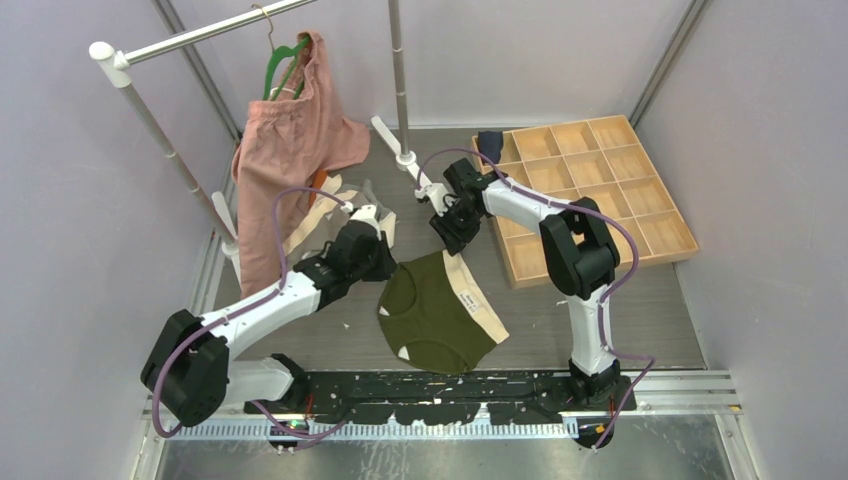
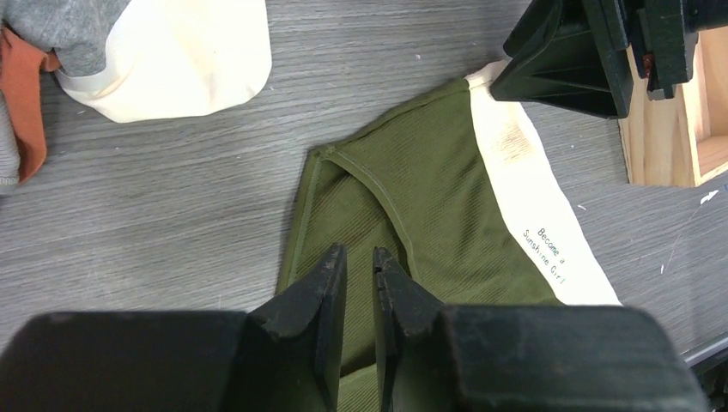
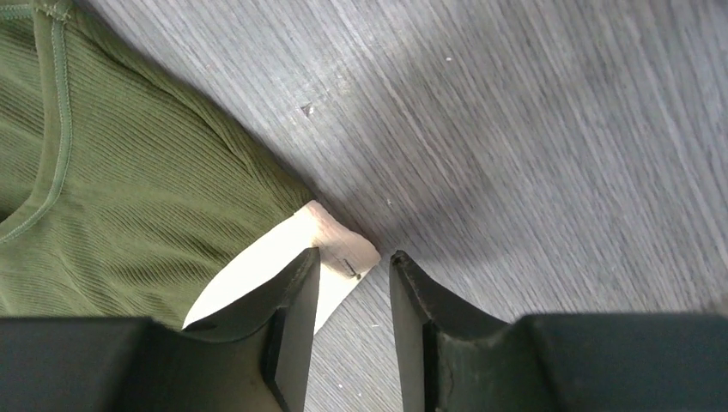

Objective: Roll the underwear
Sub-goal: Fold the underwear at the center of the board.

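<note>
Olive green underwear [image 1: 432,318] lies flat on the grey table, its cream waistband [image 1: 478,302] on the right side. My left gripper [image 1: 385,262] hovers over its upper left leg edge [image 2: 412,180]; the jaws stand a narrow gap apart, with only fabric showing below them. My right gripper [image 1: 450,232] is at the waistband's far corner [image 3: 336,245], open, with that corner reaching from under its left finger [image 3: 296,283] into the gap. In the left wrist view the right gripper [image 2: 584,51] shows beside the waistband [image 2: 532,215].
A wooden compartment tray [image 1: 600,190] sits at the right, with a navy piece [image 1: 490,143] at its far left corner. A pile of other underwear [image 1: 335,205] lies by the left arm. A large pink garment [image 1: 285,160] hangs on a green hanger from the rack, whose foot [image 1: 405,157] stands behind.
</note>
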`<control>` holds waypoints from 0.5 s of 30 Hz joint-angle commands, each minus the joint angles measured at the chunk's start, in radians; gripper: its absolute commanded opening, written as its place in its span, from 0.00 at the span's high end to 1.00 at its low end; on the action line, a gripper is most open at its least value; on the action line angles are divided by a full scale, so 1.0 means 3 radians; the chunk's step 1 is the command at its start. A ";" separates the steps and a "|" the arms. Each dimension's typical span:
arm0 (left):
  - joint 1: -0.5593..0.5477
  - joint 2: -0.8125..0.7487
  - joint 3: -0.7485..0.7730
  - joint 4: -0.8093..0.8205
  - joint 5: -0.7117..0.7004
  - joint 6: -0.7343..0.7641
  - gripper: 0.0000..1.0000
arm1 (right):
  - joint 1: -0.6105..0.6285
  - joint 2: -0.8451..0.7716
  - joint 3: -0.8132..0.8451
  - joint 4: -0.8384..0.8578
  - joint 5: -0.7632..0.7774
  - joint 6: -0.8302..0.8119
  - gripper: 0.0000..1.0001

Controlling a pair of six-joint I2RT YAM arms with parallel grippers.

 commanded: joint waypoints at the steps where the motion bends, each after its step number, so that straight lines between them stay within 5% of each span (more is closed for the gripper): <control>1: 0.0051 -0.0073 -0.0002 -0.0020 -0.0056 0.0038 0.81 | -0.0013 0.0037 0.0138 -0.0142 -0.0137 -0.0128 0.61; 15: 0.0282 0.0693 0.0407 0.0156 0.0217 0.0134 0.57 | -0.0018 0.0001 -0.0038 0.0025 -0.0289 0.0005 0.97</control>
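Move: The right hand is almost on the waistband corner of the green underwear: about 1 cm back, 1 cm left and 1 cm below. The wooden grid box's middle is some 25 cm to this hand's right and 13 cm farther out. The left hand hovers near the underwear's other far corner, about 7 cm ahead, 1 cm right and 8 cm down; the cream cloth lies roughly 14 cm ahead of this hand, 3 cm left, equally low. Shut the right fingers on the waistband corner, easing the hand back about 1 cm as they close, and pinch the cloth close to the table. Meanwhile bring the left gripper down and forward, drifting left, about 3.5 cm in all, towards the underwear's left far corner, opening its fingers to roughly twice their gap and staying clear of the cloth. ##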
